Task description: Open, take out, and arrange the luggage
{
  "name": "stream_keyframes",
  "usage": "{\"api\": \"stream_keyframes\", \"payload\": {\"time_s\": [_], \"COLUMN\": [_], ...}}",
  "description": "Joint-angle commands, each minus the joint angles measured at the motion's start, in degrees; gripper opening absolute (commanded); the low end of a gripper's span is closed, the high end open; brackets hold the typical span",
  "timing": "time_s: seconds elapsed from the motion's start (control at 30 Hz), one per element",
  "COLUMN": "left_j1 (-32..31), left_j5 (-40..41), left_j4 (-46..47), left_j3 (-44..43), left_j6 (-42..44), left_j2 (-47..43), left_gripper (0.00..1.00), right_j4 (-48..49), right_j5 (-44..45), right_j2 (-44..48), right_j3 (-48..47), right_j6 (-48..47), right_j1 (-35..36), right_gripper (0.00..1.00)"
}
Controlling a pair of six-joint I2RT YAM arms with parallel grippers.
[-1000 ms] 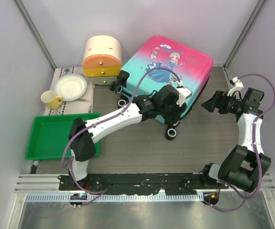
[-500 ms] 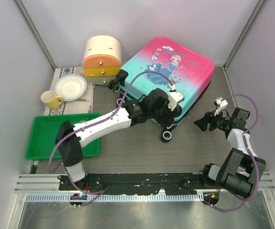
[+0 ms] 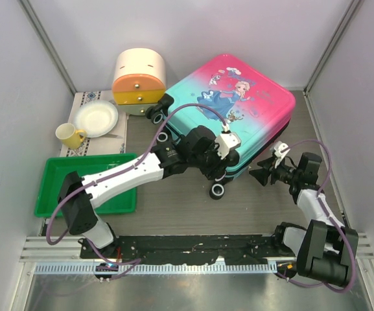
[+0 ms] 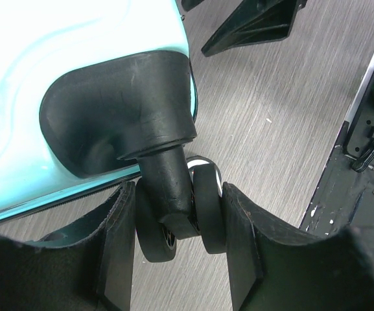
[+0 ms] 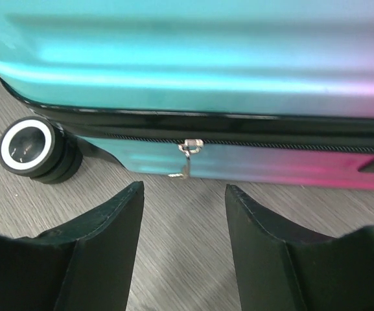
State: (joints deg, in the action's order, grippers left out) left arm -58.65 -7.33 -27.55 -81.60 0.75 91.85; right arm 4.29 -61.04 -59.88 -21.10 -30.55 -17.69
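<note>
The luggage (image 3: pixel 238 97) is a pink and turquoise hard-shell suitcase lying flat and closed at the back of the table. My left gripper (image 3: pixel 218 170) is shut on one black caster wheel (image 4: pixel 180 220) at its near turquoise corner (image 4: pixel 76 65), a finger pressed on each side of the twin wheel. A second wheel (image 3: pixel 218 190) with a white ring stands free on the table just below. My right gripper (image 3: pixel 259 175) is open and low beside the suitcase's near side. The silver zip pull (image 5: pixel 187 155) hangs just ahead of its fingertips, not touched.
A round cream-and-orange drawer box (image 3: pixel 139 81) stands left of the suitcase. A white plate (image 3: pixel 96 118) and a yellow mug (image 3: pixel 70 136) sit on a patterned mat at the left. A green tray (image 3: pixel 86 184) lies in front of them. Walls close in on three sides.
The left arm has dragged the suitcase's near corner leftward and nearer by its wheel, swinging the case. The right gripper has come down and left to the zip side, its jaws narrower.
</note>
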Motion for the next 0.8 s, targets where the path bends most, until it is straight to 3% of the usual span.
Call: {"api": "stream_keyframes", "payload": {"time_s": [0.0, 0.33, 0.43, 0.47, 0.57, 0.77], "left_j1": [-1.6, -1.6, -1.6, -1.6, -1.0, 0.9], "left_j5": [-9.5, -9.5, -8.5, -8.1, -8.0, -7.3], "left_j4": [-8.5, -8.7, -8.7, -9.4, -9.8, -12.7], "left_j3": [2.9, 3.9, 4.6, 4.9, 7.2, 11.7], "left_j6": [2.3, 2.6, 2.6, 2.3, 2.7, 6.3], "left_j2": [-1.8, -2.4, -3.0, -3.4, -5.4, -10.1], "left_gripper": [0.00, 0.00, 0.00, 0.00, 0.00, 0.00], "right_j4": [11.6, 23.2, 23.5, 23.2, 17.5, 16.6], "right_j5": [3.1, 8.9, 10.6, 11.0, 12.8, 16.0], "right_j2": [-0.1, -3.2, -3.2, -2.7, -1.4, 1.3], "right_j3": [1.1, 3.6, 3.3, 3.3, 3.1, 2.4], "right_j6": [3.7, 10.3, 11.2, 10.9, 7.2, 7.3], "right_j1": [3.2, 8.5, 8.4, 8.5, 8.4, 6.3], "right_gripper": [0.57, 0.42, 0.30, 0.18, 0.01, 0.01]}}
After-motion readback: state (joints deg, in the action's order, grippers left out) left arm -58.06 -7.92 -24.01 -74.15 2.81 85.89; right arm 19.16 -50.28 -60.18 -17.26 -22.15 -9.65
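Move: The zipper pull hangs on the suitcase's near side, about 3 cm ahead of the right hand and 3 cm to its left, at its height. The suitcase's lower wheel is some 13 cm left of the right hand, 4 cm back and a little lower. From the left hand, already gripping the upper wheel, the pull lies about 10 cm right, 2 cm ahead and 10 cm below. Right hand eases 3 cm forward-left, closing on the zipper pull; left keeps its wheel grip, drawing 2 cm left. ##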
